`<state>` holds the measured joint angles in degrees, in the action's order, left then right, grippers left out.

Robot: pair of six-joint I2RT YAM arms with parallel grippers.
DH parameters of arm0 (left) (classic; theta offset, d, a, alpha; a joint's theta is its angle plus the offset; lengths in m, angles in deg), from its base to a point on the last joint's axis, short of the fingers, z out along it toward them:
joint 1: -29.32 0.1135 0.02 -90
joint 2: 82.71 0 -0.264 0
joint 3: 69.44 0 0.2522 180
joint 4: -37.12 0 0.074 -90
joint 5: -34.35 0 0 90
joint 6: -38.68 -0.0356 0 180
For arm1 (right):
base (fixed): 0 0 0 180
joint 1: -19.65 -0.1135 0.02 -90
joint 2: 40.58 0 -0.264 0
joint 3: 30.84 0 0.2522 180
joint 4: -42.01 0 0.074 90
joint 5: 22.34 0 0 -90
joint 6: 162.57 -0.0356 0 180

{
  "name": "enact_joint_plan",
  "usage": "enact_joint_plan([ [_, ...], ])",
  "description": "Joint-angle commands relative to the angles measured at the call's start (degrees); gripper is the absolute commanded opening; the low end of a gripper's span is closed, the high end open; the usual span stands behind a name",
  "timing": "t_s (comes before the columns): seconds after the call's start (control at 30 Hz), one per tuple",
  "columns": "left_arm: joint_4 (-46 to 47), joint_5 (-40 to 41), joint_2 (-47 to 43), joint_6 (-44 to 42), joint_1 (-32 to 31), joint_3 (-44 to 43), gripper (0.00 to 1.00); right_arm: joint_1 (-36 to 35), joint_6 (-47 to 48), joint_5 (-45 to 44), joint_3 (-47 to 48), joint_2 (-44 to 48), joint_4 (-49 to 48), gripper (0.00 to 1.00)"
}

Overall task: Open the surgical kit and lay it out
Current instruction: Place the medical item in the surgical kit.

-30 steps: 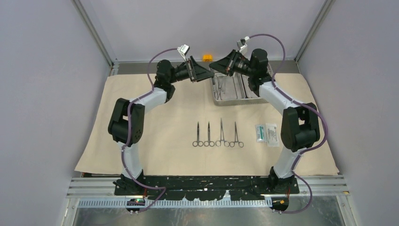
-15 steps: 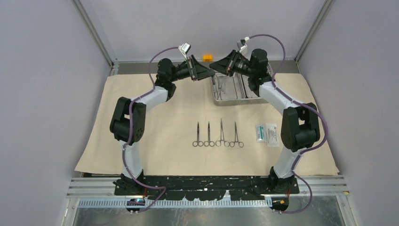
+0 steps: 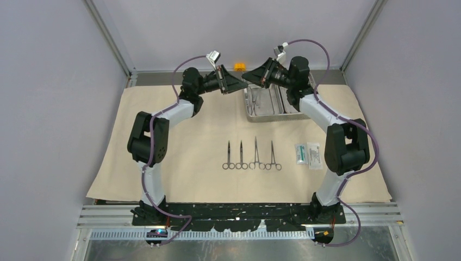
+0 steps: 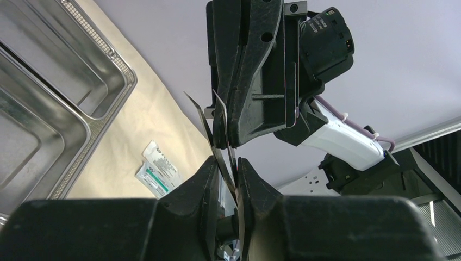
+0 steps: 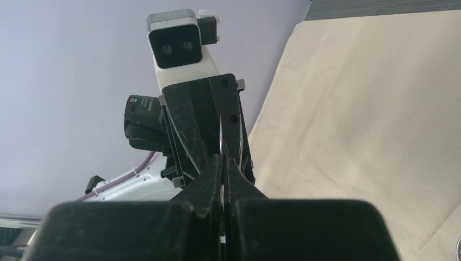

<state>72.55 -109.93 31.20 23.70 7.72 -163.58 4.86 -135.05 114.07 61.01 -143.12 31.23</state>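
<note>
The beige cloth [image 3: 190,136] lies spread over the table, with the steel tray [image 3: 272,116] at its back. Several ring-handled clamps [image 3: 251,157] lie in a row at the centre, and two white/teal packets [image 3: 307,154] lie to their right. Both grippers meet tip to tip in the air left of the tray. My right gripper [image 5: 224,160] is shut on one end of the thin steel tweezers [image 4: 204,128]. My left gripper [image 4: 228,166] has its jaws closed narrowly round the other end, where the two legs stand slightly apart. The same packets [image 4: 160,174] show below.
A small orange block [image 3: 239,66] sits on the bare table behind the cloth, just past the grippers. The tray's rim [image 4: 103,125] is close beside and below the left gripper. Grey walls enclose the left, right and back.
The left jaws have narrowed round the tweezers and the left arm has shifted slightly. The right arm and its grip have not moved.
</note>
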Motion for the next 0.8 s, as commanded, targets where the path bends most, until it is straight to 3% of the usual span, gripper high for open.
enact_joint_plan([
  [0.0, 1.59, -0.93, -0.78, -1.62, 0.45, -2.17, 0.1, -0.31, 2.02, -0.31, 0.96, 3.23, 0.67, 0.08],
  [0.3, -1.48, -1.21, -2.97, -5.44, 0.6, 0.5, 0.0, -0.22, 6.89, 1.48, 4.46, 3.23, 4.6, 0.2],
  [0.77, -3.94, -4.1, -6.11, -10.38, 0.6, 4.89, 0.0, -0.13, 19.98, 0.44, 8.76, 3.83, 16.99, 0.3],
])
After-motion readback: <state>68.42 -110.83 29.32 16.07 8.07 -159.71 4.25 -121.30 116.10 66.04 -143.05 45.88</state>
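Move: The tweezers, the medical item being passed over, are already between both hands' fingertips. Their middle is about level with the left hand point, and some 2 cm back and 1 cm left of the right one. From the left hand, the steel tray's middle lies about 20 cm ahead, 20 cm right and 28 cm below. The leftmost laid-out scissors are roughly 11 cm back, 6 cm left and 30 cm below; the second scissors are level with them but only 1 cm left. The left fingers keep their pinch on the tweezers while the right fingers, shut on them at first, open by about a quarter of their range and let go. The left hand then lowers the tweezers about 2.5 cm. The right hand sinks some 1.5 cm beside it, drawing back slightly and tipping its fingers about 10 degrees downward. ##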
